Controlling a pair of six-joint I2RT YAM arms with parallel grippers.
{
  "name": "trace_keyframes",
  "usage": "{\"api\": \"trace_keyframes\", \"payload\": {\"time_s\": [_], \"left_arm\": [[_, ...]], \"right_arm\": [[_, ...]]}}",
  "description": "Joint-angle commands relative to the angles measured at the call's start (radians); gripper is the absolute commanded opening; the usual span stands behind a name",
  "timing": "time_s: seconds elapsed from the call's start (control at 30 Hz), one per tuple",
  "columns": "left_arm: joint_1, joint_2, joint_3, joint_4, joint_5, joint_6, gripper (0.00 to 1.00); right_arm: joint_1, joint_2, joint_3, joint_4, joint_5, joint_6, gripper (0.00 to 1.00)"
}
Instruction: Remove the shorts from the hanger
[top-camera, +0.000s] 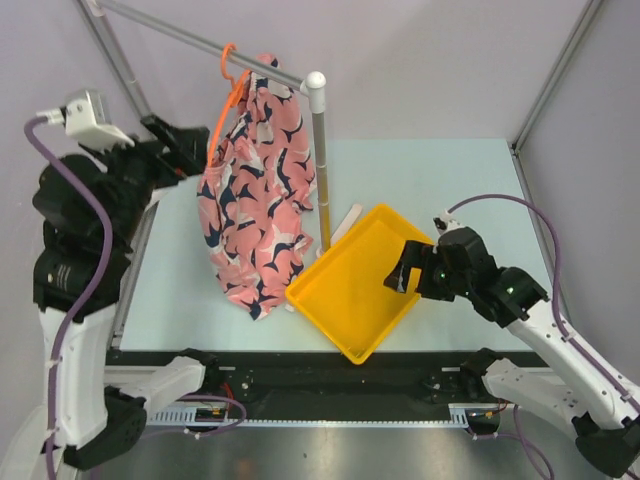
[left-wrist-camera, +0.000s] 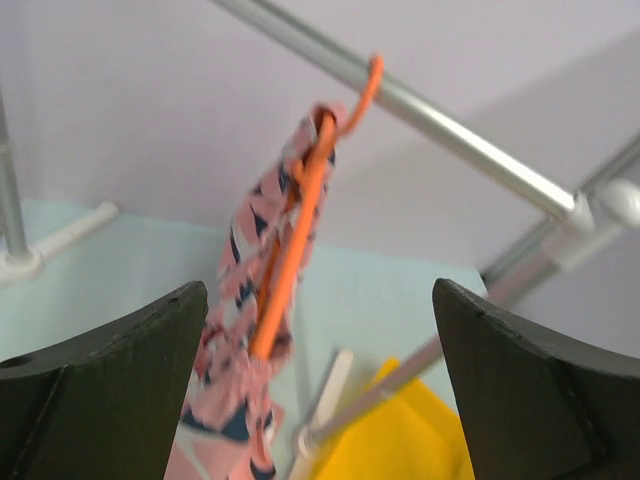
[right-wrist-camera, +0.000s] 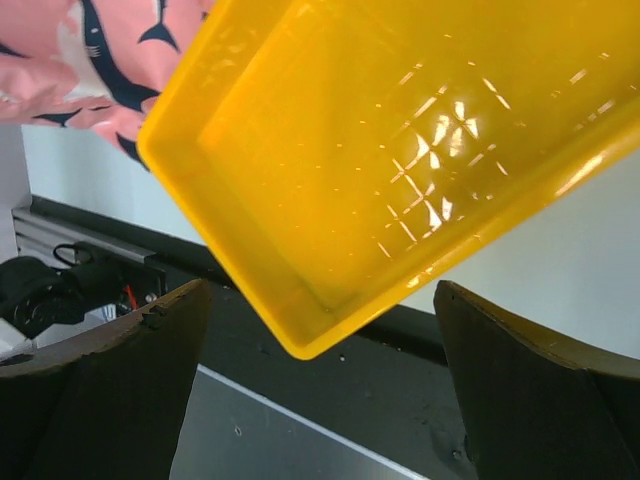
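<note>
The salmon-pink shorts (top-camera: 255, 190) with navy and white shapes hang on the orange hanger (top-camera: 222, 110), whose hook sits over the grey rail. Their lower end reaches the table beside the yellow tray. My left gripper (top-camera: 196, 158) is raised just left of the shorts, open and empty. In the left wrist view the hanger (left-wrist-camera: 293, 235) and the shorts (left-wrist-camera: 238, 340) lie ahead between the open fingers of the left gripper (left-wrist-camera: 320, 300), apart from them. My right gripper (top-camera: 404, 270) hovers open over the tray's right side. The right wrist view shows the right gripper (right-wrist-camera: 320, 295) empty and a corner of the shorts (right-wrist-camera: 90, 50).
The grey rail (top-camera: 190, 40) ends in a white cap on an upright post (top-camera: 321, 170) right of the shorts. The yellow tray (top-camera: 345, 300) lies tilted near the table's front edge, seen also as the tray (right-wrist-camera: 400, 130). Slanted frame poles (top-camera: 555, 70) stand at the back corners.
</note>
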Motion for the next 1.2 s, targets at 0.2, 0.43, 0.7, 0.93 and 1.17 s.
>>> {"api": "trace_keyframes", "payload": {"time_s": [0.2, 0.43, 0.7, 0.93, 1.17], "left_arm": [[0.188, 0.211, 0.089, 0.222, 0.407, -0.031, 1.00], [0.194, 0.212, -0.026, 0.245, 0.397, -0.008, 0.98], [0.194, 0.180, -0.181, 0.295, 0.445, -0.005, 0.73], [0.195, 0.200, -0.163, 0.274, 0.439, 0.020, 0.42], [0.201, 0.241, -0.044, 0.239, 0.445, 0.027, 0.22]], "right_arm": [[0.193, 0.066, 0.155, 0.013, 0.137, 0.026, 1.00], [0.221, 0.017, 0.147, 0.001, 0.159, 0.055, 1.00], [0.239, -0.031, 0.146, -0.019, 0.171, 0.084, 1.00], [0.261, -0.038, 0.143, -0.017, 0.183, 0.100, 1.00], [0.273, -0.029, 0.147, -0.019, 0.192, 0.103, 1.00]]}}
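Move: The hanger's near arm, where the left fingers will shut, lies about 10 cm ahead of the left hand, 4 cm to its right and 8 cm lower. The hook on the rail is some 18 cm ahead, 6 cm right and 2 cm higher; the shorts hang around 15 cm ahead, 8 cm right and 18 cm below. The upright post stands roughly 9 cm ahead, 22 cm right. From the right hand the near arm is about 20 cm ahead, 30 cm left, 25 cm up. The hanger's bare near arm is met by the open left hand, which first goes forward and slightly up, about 10 cm forward in all, then swings right and sinks some 10 cm, turning clockwise and tipping down about 10 degrees. There its fingers close most of the way and pinch the orange arm, with a small lift starting. The empty right hand meanwhile rises about 5 cm over the yellow tray, drifting left and back. ##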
